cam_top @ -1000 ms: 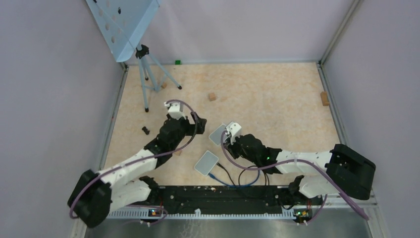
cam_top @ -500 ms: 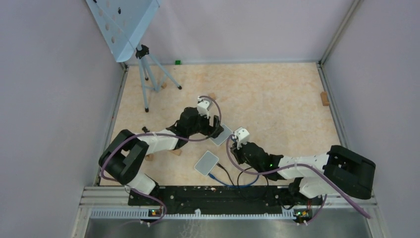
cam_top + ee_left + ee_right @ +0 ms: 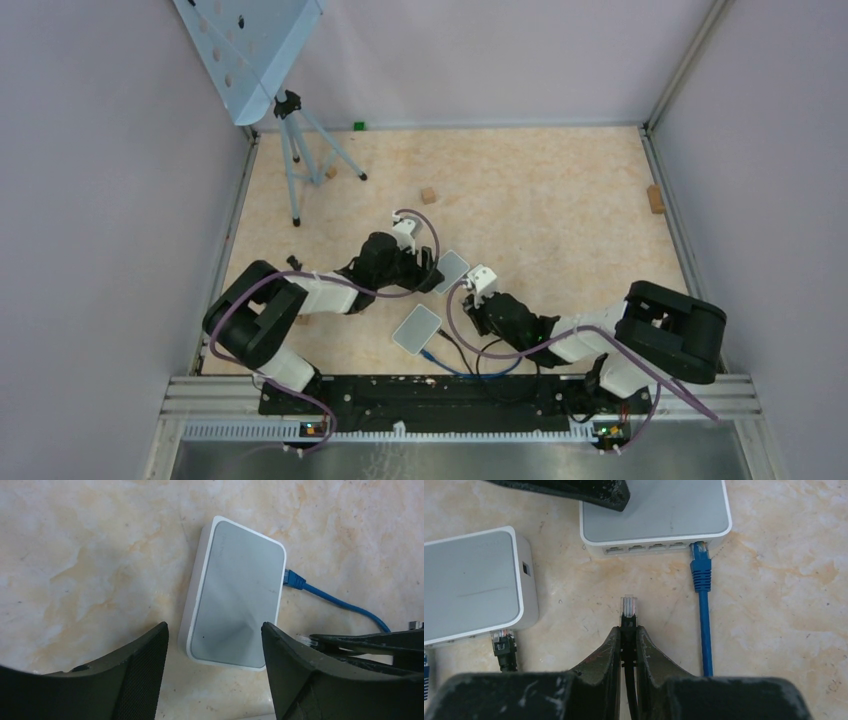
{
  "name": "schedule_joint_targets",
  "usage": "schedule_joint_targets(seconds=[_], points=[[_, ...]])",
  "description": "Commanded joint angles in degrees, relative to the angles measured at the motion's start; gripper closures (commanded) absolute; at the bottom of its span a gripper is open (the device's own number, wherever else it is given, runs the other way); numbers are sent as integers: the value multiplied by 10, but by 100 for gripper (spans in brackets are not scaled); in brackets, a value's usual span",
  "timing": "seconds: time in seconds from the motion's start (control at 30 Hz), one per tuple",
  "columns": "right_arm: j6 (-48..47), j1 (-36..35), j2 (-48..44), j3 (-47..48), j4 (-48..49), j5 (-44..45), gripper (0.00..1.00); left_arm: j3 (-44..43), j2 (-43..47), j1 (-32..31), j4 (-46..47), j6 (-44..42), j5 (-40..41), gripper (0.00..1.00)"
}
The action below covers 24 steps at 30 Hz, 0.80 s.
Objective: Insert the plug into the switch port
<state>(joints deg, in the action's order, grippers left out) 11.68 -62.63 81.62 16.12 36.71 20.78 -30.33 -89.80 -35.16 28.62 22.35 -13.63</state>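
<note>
A white switch [image 3: 452, 265] lies mid-table; its row of ports [image 3: 646, 547] faces my right gripper. A blue plug [image 3: 700, 565] sits in the rightmost port. My right gripper [image 3: 629, 630] is shut on a black cable just behind its clear plug [image 3: 628, 605]. The plug points at the ports from a short gap away, touching nothing. My left gripper [image 3: 214, 635] is open and straddles the near end of the switch [image 3: 237, 610]. Floor shows between its left finger [image 3: 135, 675] and the switch's side. In the top view, the two grippers [image 3: 432, 272] [image 3: 467, 297] flank the switch.
A second white switch [image 3: 418, 328] lies nearer the arm bases, with a black plug [image 3: 504, 645] and blue cable in it. Cables loop behind my right gripper. A tripod [image 3: 295, 150] with a blue panel stands back left. Small wooden blocks [image 3: 428, 194] [image 3: 655, 198] lie farther back.
My left arm swung right and came down over the switch, and its jaws have narrowed a little. My right gripper drew back slightly from the switch, still holding the plug.
</note>
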Motion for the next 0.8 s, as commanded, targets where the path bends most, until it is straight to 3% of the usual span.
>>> schedule_joint_targets(seconds=[0.0, 0.37, 0.77], points=[[-18, -9, 29, 3, 74, -20, 100, -13, -12, 2, 31, 13, -32, 30], [-36, -8, 53, 3, 84, 35, 100, -25, -25, 2, 14, 1, -20, 40], [-64, 14, 125, 45, 135, 25, 100, -28, -28, 2, 16, 2, -28, 45]])
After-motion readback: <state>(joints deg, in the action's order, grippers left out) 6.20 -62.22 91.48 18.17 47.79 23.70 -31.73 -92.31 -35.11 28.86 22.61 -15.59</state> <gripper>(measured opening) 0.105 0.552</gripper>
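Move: The black plug is in my right fingers. The port it goes to, second from the near-left end of the switch's port side, lies about 4 cm ahead and 3 cm left, 1 cm lower. The seated blue plug is some 6 cm ahead and 1 cm right; the other switch is about 10 cm left and 4 cm back. From my left hand the switch's middle is 2 cm ahead, 3 cm right and 2 cm below. I keep my grip on the black plug and, after a small dip and a drift left, push it forward and slightly left, about 2.5 cm in all, up to the port face of the switch, tipping the fingers up some 5 degrees. My left hand eases right and slightly down by about 1 cm over the near-left end of the switch, narrowing its fingers from three-quarters to roughly half open. ##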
